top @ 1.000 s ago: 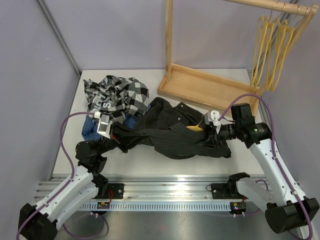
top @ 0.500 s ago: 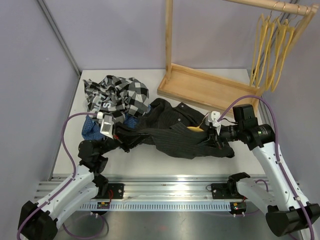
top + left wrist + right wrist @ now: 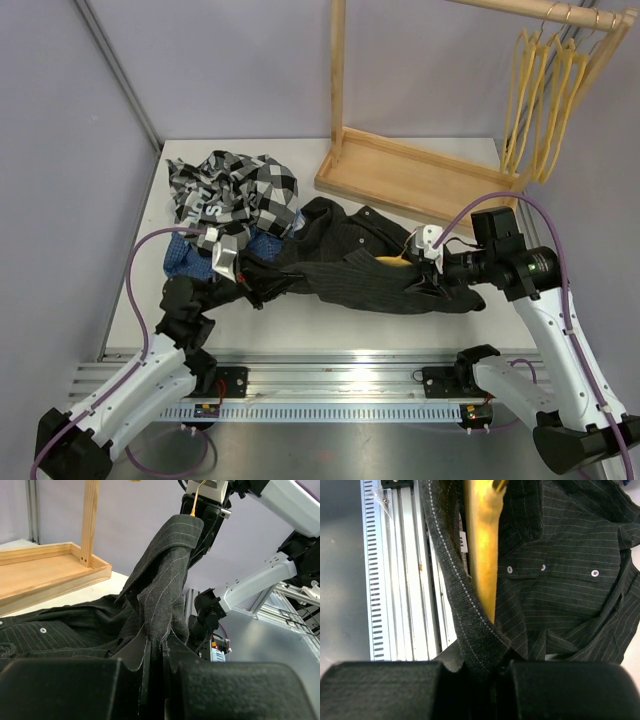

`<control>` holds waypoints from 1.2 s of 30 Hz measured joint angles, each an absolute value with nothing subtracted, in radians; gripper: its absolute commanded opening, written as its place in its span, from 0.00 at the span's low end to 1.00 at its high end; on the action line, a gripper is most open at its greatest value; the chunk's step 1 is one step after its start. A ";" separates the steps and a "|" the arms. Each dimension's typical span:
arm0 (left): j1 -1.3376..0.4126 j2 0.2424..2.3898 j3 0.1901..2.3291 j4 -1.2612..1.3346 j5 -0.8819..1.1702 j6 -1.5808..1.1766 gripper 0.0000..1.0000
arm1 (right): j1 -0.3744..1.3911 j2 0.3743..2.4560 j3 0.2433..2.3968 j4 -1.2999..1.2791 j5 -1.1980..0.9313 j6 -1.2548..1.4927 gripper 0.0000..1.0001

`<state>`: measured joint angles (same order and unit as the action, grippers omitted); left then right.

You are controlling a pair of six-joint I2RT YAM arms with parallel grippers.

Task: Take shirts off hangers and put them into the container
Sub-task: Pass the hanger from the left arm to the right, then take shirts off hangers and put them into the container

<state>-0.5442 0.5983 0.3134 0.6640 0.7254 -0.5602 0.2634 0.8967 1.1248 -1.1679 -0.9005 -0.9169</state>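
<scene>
The black pinstriped shirt (image 3: pixel 350 262) lies stretched across the middle of the table between both arms. My left gripper (image 3: pixel 250 278) is shut on a fold of it (image 3: pixel 160 605) at its left end. At its right end my right gripper (image 3: pixel 432 274) is shut on a dark edge of the same shirt (image 3: pixel 470 630). A yellow hanger (image 3: pixel 482 545) is still inside the shirt, and a bit of it shows at the collar (image 3: pixel 390 259). A black-and-white check shirt (image 3: pixel 235 190) and a dark blue check shirt (image 3: pixel 180 258) are piled at the back left. The container is hidden.
The wooden rack base (image 3: pixel 420 178) sits at the back right with its post (image 3: pixel 338 70) rising from it. Several empty yellow hangers (image 3: pixel 545 90) hang from the rail at the top right. The metal rail (image 3: pixel 330 385) runs along the near edge.
My right gripper closed on the shirt's edge and drew back to the right, stretching the cloth. My left gripper moved slightly lower, still holding its fold.
</scene>
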 measured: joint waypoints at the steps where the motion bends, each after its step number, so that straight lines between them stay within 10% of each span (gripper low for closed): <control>1: -0.545 0.596 0.318 0.651 0.726 -0.552 0.11 | 0.264 0.900 1.131 -1.174 -0.900 -0.921 0.00; 6: -0.536 0.580 0.344 0.558 0.718 -0.516 0.78 | 0.263 0.899 1.143 -1.197 -0.871 -0.955 0.00; 10: -0.535 0.558 0.422 0.385 0.708 -0.485 0.97 | 0.263 0.893 1.148 -1.225 -0.791 -1.015 0.00; 36: -0.854 1.430 1.271 -0.300 0.387 -0.787 0.98 | 0.384 0.783 1.064 -1.205 -0.271 -1.502 0.00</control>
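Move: The black striped shirt is stretched between the hands, its near end pinched by the left. Its yellow hanger, gripped through the collar by the right, is about 20 cm to the left hand's right and 4 cm ahead, roughly level. The filled container sits 15 cm ahead, 14 cm left and 20 cm below the left hand. From the right hand the hanger's middle lies about 6 cm left, 3 cm ahead; the wooden rack base is 22 cm ahead, 6 cm right, some 25 cm below. The shirt's stretched end is let go as the left fingers open wide; that hand lifts about 8 cm, then arcs rightward, forward and back down towards the hanger, tipping its fingers downward, and stays open. Hanger and collar remain pinched by the right hand, which draws them about 8 cm right, somewhat forward and down, while its fingers swing to point more steeply down and forward. ##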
